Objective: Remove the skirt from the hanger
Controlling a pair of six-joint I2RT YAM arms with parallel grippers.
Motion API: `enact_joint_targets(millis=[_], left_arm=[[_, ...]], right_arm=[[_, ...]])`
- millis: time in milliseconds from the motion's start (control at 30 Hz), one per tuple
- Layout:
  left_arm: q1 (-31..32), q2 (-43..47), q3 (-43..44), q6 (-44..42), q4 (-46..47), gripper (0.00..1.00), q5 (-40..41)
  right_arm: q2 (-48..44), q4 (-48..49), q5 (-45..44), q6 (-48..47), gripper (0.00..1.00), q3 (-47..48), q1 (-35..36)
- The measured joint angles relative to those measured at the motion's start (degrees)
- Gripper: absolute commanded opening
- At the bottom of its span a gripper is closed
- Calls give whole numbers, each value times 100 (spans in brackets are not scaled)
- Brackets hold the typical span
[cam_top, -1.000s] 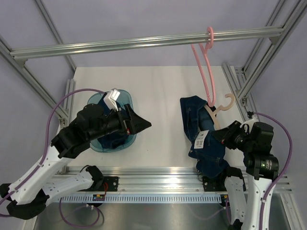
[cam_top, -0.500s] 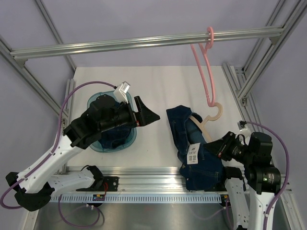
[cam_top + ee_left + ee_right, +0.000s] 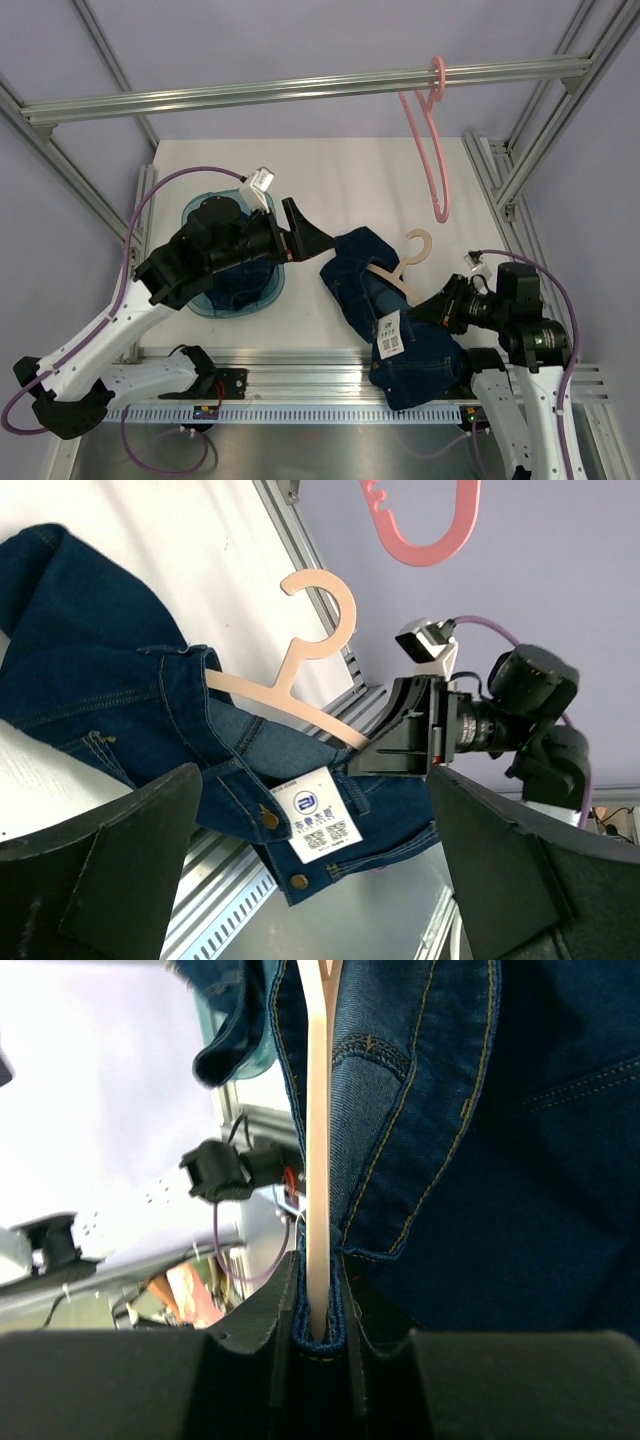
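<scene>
The dark blue denim skirt (image 3: pixel 390 320) hangs on a beige hanger (image 3: pixel 400 268), lying slanted over the table's near right part, with a white label (image 3: pixel 388 335) at the waistband. My right gripper (image 3: pixel 428 310) is shut on the hanger's end with the waistband wrapped over it; the right wrist view shows the hanger (image 3: pixel 318 1110) and denim (image 3: pixel 480 1160) pinched between the jaws (image 3: pixel 320 1330). My left gripper (image 3: pixel 312 238) is open and empty, just left of the skirt's upper edge. In the left wrist view (image 3: pixel 315 880) the skirt (image 3: pixel 120 680) and hanger (image 3: pixel 300 670) lie ahead of it.
A pink hanger (image 3: pixel 430 150) hangs from the aluminium rail (image 3: pixel 300 88) above the back right. A blue translucent basin (image 3: pixel 235 295) with dark cloth inside stands at the left, under my left arm. Frame posts (image 3: pixel 545 130) run along the right side.
My right gripper has pulled the skirt and beige hanger left and toward the near edge, away from the pink hanger. My left gripper has moved right, up to the skirt.
</scene>
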State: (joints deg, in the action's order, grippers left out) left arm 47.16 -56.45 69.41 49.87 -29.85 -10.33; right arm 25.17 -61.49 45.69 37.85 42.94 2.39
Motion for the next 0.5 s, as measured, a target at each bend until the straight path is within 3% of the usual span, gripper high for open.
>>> enact_joint_targets(millis=[233, 500], left_arm=[[39, -155, 0, -144, 136, 99, 2], [208, -901, 343, -225, 236, 99, 9]], right_arm=[[479, -15, 70, -173, 0, 911, 177], [595, -31, 227, -195, 0, 1145, 260]])
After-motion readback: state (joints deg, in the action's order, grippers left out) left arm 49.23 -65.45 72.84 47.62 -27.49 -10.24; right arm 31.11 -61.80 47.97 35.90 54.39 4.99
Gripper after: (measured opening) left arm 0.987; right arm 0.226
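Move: The beige hanger's bare left arm, with the skirt still on it, lies some 10 cm to the right of the left hand, about 4 cm back and 11 cm below. From that hand the skirt's middle is about 12 cm right, 9 cm back and 15 cm down; the hanger's hook is 15 cm right, level fore-and-aft and 9 cm down. From the right hand, which grips the hanger's right end with the waistband, the bare arm is about 6 cm left, 4 cm ahead and 2 cm higher. The skirt and beige hanger, still pinched at the hanger's right end by the right hand, are lifted nearly straight up by about 6 cm, quickly at first and then easing, with a small upward tilt of the wrist. After a brief pause the wide-open left hand closes in on the hanger's bare left arm, going some 4 cm right, slightly forward and down. ##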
